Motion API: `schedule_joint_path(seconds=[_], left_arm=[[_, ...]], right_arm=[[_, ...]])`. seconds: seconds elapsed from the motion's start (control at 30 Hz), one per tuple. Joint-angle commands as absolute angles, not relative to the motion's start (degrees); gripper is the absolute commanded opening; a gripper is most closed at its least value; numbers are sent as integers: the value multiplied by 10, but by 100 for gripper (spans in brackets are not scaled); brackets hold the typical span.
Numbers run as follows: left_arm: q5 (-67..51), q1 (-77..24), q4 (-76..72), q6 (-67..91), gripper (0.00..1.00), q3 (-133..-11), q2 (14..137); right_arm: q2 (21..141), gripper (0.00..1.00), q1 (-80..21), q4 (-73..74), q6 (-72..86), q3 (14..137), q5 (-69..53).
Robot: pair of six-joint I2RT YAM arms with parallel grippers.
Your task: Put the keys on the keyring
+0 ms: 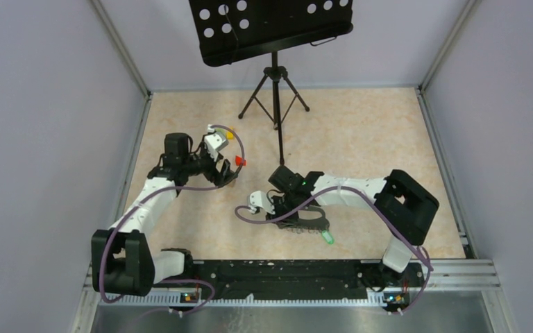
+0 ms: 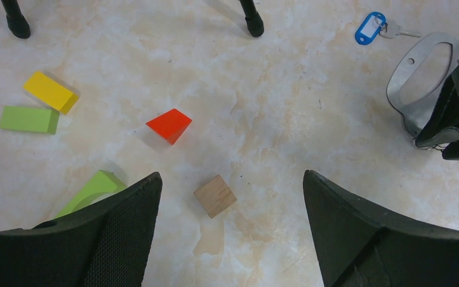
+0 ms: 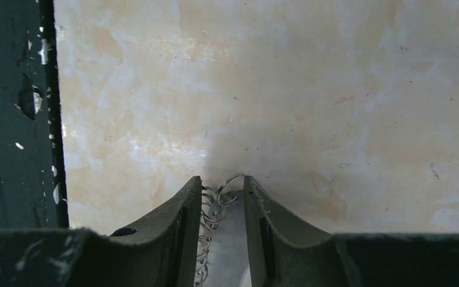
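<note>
The keyring (image 2: pixel 419 76), a grey oval loop, shows at the right edge of the left wrist view, with the dark fingers (image 2: pixel 456 110) of my right gripper part open at its near side. In the right wrist view my right gripper (image 3: pixel 221 182) is part open over the keyring (image 3: pixel 232 239), and its chain (image 3: pixel 210 210) of small wire rings lies against the left finger. A key with a blue tag (image 2: pixel 370 28) lies on the floor just beyond the loop. A green-tagged key (image 1: pixel 327 237) lies by the keyring (image 1: pixel 311 223). My left gripper (image 2: pixel 230 179) hangs open above a wooden cube (image 2: pixel 215 195).
Loose blocks lie under the left arm: yellow (image 2: pixel 51 91), green (image 2: pixel 28 119), red (image 2: pixel 169 125) and a green arch (image 2: pixel 92 190). A black music stand (image 1: pixel 275 28) on a tripod (image 1: pixel 275 97) stands at the back. The dark base rail (image 3: pixel 12 113) runs close to my right gripper.
</note>
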State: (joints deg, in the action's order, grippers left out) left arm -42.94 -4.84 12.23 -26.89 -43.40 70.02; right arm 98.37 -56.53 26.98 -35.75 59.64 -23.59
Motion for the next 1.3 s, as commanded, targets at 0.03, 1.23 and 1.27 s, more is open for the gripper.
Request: schedule_joint_path(seconds=[0.03,1.23,1.27], left_arm=[[-446,-46,98,-264,91,-425,682],[-549,-46,112,-349,89,-420,696],[-560,-46,111,-352,87,-422,699]], right_arm=[[1000,32,-575,253,-335,630,-205],[907,0,-553,233,-332,600,-181],[902,0,-548,234,-332,600,-189]])
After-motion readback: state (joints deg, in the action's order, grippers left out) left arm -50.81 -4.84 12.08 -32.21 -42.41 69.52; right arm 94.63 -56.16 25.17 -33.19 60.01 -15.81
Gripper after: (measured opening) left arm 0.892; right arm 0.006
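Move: The keyring's left end ring sits between the right hand's parted fingertips, about 1 cm farther out and 1 cm below. The grey plate it hangs from has its middle some 8 cm to the right and 2 cm ahead. The blue-tagged key lies roughly 9 cm ahead and 9 cm right, and the green tag about 14 cm right and 5 cm back. From the left hand, that end ring is about 14 cm back, 13 cm right and 12 cm below. The keyring's end ring gets pinched by the right hand, which sinks about 1 cm while easing 2 cm forward, shuts its partly open fingers completely on the ring, then lifts it about 3 cm, still creeping forward. The left hand, staying wide open, drifts about 2 cm back and to the right, turning slightly clockwise. ##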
